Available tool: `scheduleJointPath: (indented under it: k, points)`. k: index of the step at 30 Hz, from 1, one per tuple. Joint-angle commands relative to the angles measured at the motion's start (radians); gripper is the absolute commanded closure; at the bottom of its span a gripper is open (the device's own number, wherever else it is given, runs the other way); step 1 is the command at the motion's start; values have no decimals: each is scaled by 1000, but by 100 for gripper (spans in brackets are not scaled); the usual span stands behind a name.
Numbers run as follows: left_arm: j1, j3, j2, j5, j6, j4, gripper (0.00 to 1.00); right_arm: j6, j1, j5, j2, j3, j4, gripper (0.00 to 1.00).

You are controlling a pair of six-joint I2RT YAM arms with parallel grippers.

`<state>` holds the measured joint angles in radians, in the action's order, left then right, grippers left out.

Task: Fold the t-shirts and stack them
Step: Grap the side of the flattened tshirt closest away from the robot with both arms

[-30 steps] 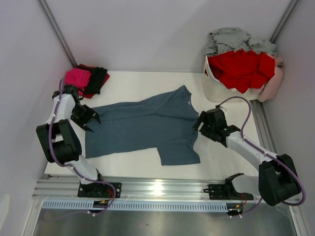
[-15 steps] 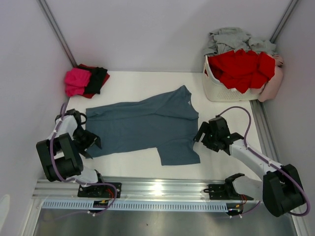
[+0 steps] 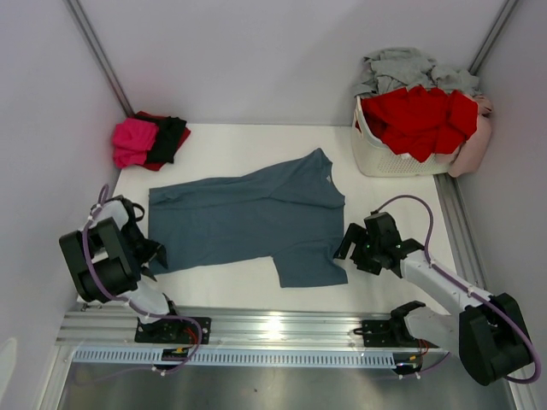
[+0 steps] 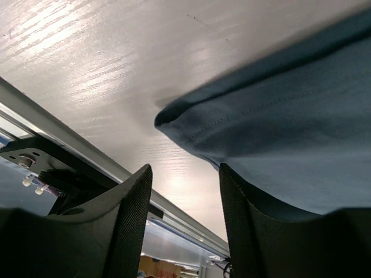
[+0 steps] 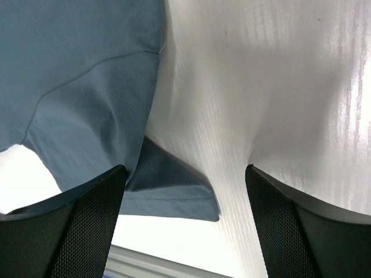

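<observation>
A slate blue-grey t-shirt point(image 3: 248, 222) lies spread flat in the middle of the white table point(image 3: 256, 145), neck toward the back right. My left gripper point(image 3: 155, 254) sits low at the shirt's near left hem corner. In the left wrist view that corner point(image 4: 171, 119) lies just ahead of my left gripper point(image 4: 184, 174), whose jaws stand apart with only table between them. My right gripper point(image 3: 345, 248) is at the near right sleeve. Its wrist view shows the sleeve corner point(image 5: 174, 194) between the wide open jaws of my right gripper point(image 5: 184, 171), untouched.
A stack of magenta-pink, black and red shirts point(image 3: 149, 141) sits at the back left corner. A white lattice basket point(image 3: 380, 158) at the back right holds a red shirt point(image 3: 419, 120) and pale grey cloth point(image 3: 410, 68). A metal rail point(image 3: 273, 325) runs along the near edge.
My left gripper has slid from the shirt's left edge toward the near left corner. My right gripper has moved nearer along the shirt's right side to the sleeve.
</observation>
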<state>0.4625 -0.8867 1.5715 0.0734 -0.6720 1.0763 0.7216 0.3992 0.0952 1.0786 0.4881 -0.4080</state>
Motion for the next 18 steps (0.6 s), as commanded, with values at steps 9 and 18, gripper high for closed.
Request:
scheduleJointPath:
  k: [9,18]
  points:
    - [8,-14,113,-23,31,-45,54,-17,-6,89,-6,-34,107,14]
    - [-10,-1,162,-125,69,-119,91,-21,-7,156,79,-37,207,18]
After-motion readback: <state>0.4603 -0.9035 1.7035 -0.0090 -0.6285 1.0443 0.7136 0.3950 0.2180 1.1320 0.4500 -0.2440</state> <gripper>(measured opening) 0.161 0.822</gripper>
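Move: The t-shirt's near left corner lies about 2 cm to the left hand's left, level fore and aft, some 2 cm below it; the shirt's far left corner is about 16 cm ahead and 2 cm left. For the right hand, the shirt's right edge at the root of the near sleeve is about 3 cm left, level ahead and some 3 cm down. The sleeve tip lies 5 cm back from this hand, straight in line, at the same depth. The t-shirt's near edge, just right of its left corner, gets pinched: the left hand sinks about 2 cm onto it pointing straight down, drifts about 1 cm right, and its half-open fingers close almost fully on the cloth. Meanwhile the right hand, fingers still wide open, slides about 2.5 cm left at constant height towards the shirt's edge by the near sleeve, ending without a grip. ##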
